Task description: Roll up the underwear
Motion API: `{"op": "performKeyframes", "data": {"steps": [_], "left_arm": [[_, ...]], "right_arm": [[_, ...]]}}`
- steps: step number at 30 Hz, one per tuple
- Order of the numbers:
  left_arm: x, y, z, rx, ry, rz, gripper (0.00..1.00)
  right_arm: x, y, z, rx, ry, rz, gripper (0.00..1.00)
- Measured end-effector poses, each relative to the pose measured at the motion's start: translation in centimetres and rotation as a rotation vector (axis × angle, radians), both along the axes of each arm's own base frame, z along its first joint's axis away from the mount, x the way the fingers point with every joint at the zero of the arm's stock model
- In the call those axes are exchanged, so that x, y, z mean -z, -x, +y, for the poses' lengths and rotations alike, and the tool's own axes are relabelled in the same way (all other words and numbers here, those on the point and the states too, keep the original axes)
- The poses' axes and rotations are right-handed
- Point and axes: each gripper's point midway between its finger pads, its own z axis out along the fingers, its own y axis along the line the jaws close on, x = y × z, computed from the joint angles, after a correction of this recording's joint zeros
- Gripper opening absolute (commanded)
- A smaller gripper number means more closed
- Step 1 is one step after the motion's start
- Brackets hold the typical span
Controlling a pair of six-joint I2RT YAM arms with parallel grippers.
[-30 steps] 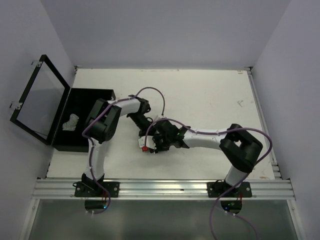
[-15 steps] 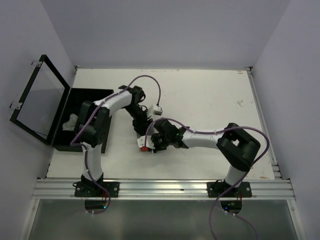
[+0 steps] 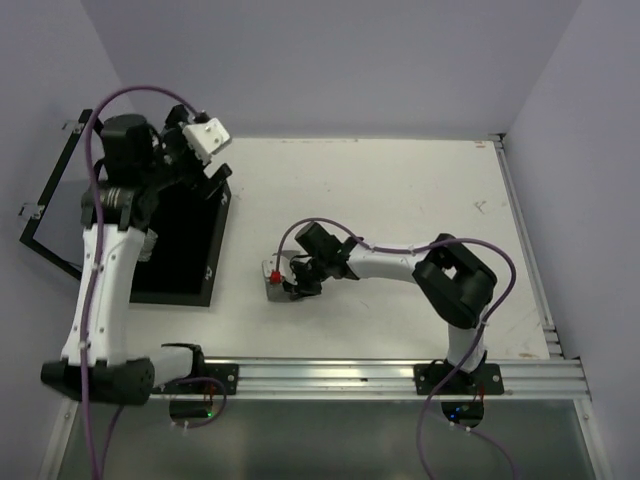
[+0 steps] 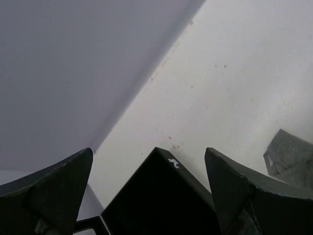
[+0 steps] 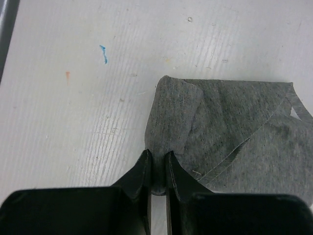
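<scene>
One heather grey underwear (image 5: 234, 132) lies on the white table, partly folded, with a rolled edge toward my right gripper. My right gripper (image 5: 157, 159) is shut on that rolled edge, and cloth fills the narrow gap between its fingers. In the top view the underwear (image 3: 271, 272) is a small grey bundle, just left of the right gripper (image 3: 291, 280). My left gripper (image 4: 148, 152) is raised high and open, with nothing between its fingers. It hangs over the far right corner of the black box (image 4: 161, 200).
The black box (image 3: 190, 255) lies at the table's left side, its hinged lid (image 3: 55, 215) standing open past the table edge. The left arm crosses over the box. A grey shape (image 4: 288, 156) shows at the right of the left wrist view; I cannot identify it.
My left gripper has let go, opened wide and swung up and left from the underwear to above the box. The right gripper has closed on the cloth and shifted slightly left.
</scene>
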Motion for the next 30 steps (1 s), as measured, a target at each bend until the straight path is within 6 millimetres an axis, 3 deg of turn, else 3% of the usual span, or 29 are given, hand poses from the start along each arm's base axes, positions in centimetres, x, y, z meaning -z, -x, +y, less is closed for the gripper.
{"op": "performKeyframes", "data": {"steps": [4, 6, 7, 10, 11, 12, 16, 19, 23, 30], "left_arm": [[-6.0, 5.0, -0.2, -0.007, 0.053, -0.223, 1.0], [-7.0, 6.2, -0.5, 0.015, 0.06, -0.268, 1.0], [-6.4, 6.5, -0.5, 0.024, 0.056, -0.263, 1.0], [-1.1, 7.8, -0.8, 0.06, 0.028, -0.165, 0.97], [1.5, 8.3, -0.9, 0.072, 0.015, -0.105, 0.87], [4.3, 9.1, -1.2, 0.087, 0.0, -0.042, 0.84], [14.2, 13.1, -3.2, 0.206, -0.098, 0.172, 0.71], [19.7, 16.8, -4.7, 0.331, -0.167, 0.26, 0.64], [23.9, 19.0, -4.9, 0.401, -0.239, 0.281, 0.49], [29.0, 20.2, -7.9, 0.536, -0.372, 0.274, 0.45]], "right_arm": [[0.0, -0.2, 0.4, 0.019, -0.003, 0.11, 0.0], [0.1, -0.4, 0.6, 0.033, -0.005, 0.179, 0.0], [0.2, -0.5, 0.7, 0.038, -0.005, 0.216, 0.0], [0.2, -0.7, 0.9, 0.054, -0.014, 0.314, 0.0], [0.2, -0.8, 0.9, 0.061, -0.015, 0.345, 0.0], [0.3, -0.9, 0.8, 0.067, -0.017, 0.371, 0.0], [0.3, -1.1, 0.8, 0.085, -0.033, 0.49, 0.0], [0.4, -1.2, 0.8, 0.093, -0.038, 0.553, 0.0], [0.5, -1.1, 0.8, 0.096, -0.036, 0.601, 0.0], [0.6, -0.5, 0.9, 0.095, -0.021, 0.679, 0.0]]}}
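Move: Low at the table, the right hand still pinches the near, rolled edge of the underwear, whose middle lies about 4 cm ahead, 2 cm to its left and 2 cm below. From the raised left hand, that middle is roughly 12 cm back, 12 cm to the right and 34 cm below. The black box's middle sits about 14 cm left of the left hand and 3 cm back, the rolled bundle inside it 20 cm left and 5 cm back, both some 33 cm below. Swinging up about 7 cm and back, the left hand then drops steeply, ending some 20 cm back, 29 cm lower and 8 cm right, coming down beside the roll without gripping it; it turns clockwise and its fingers go from wide open to half open. The right hand keeps its pinch nearly in place, twisting some 40 degrees so its wrist tips forward and its fingertips swing back. ##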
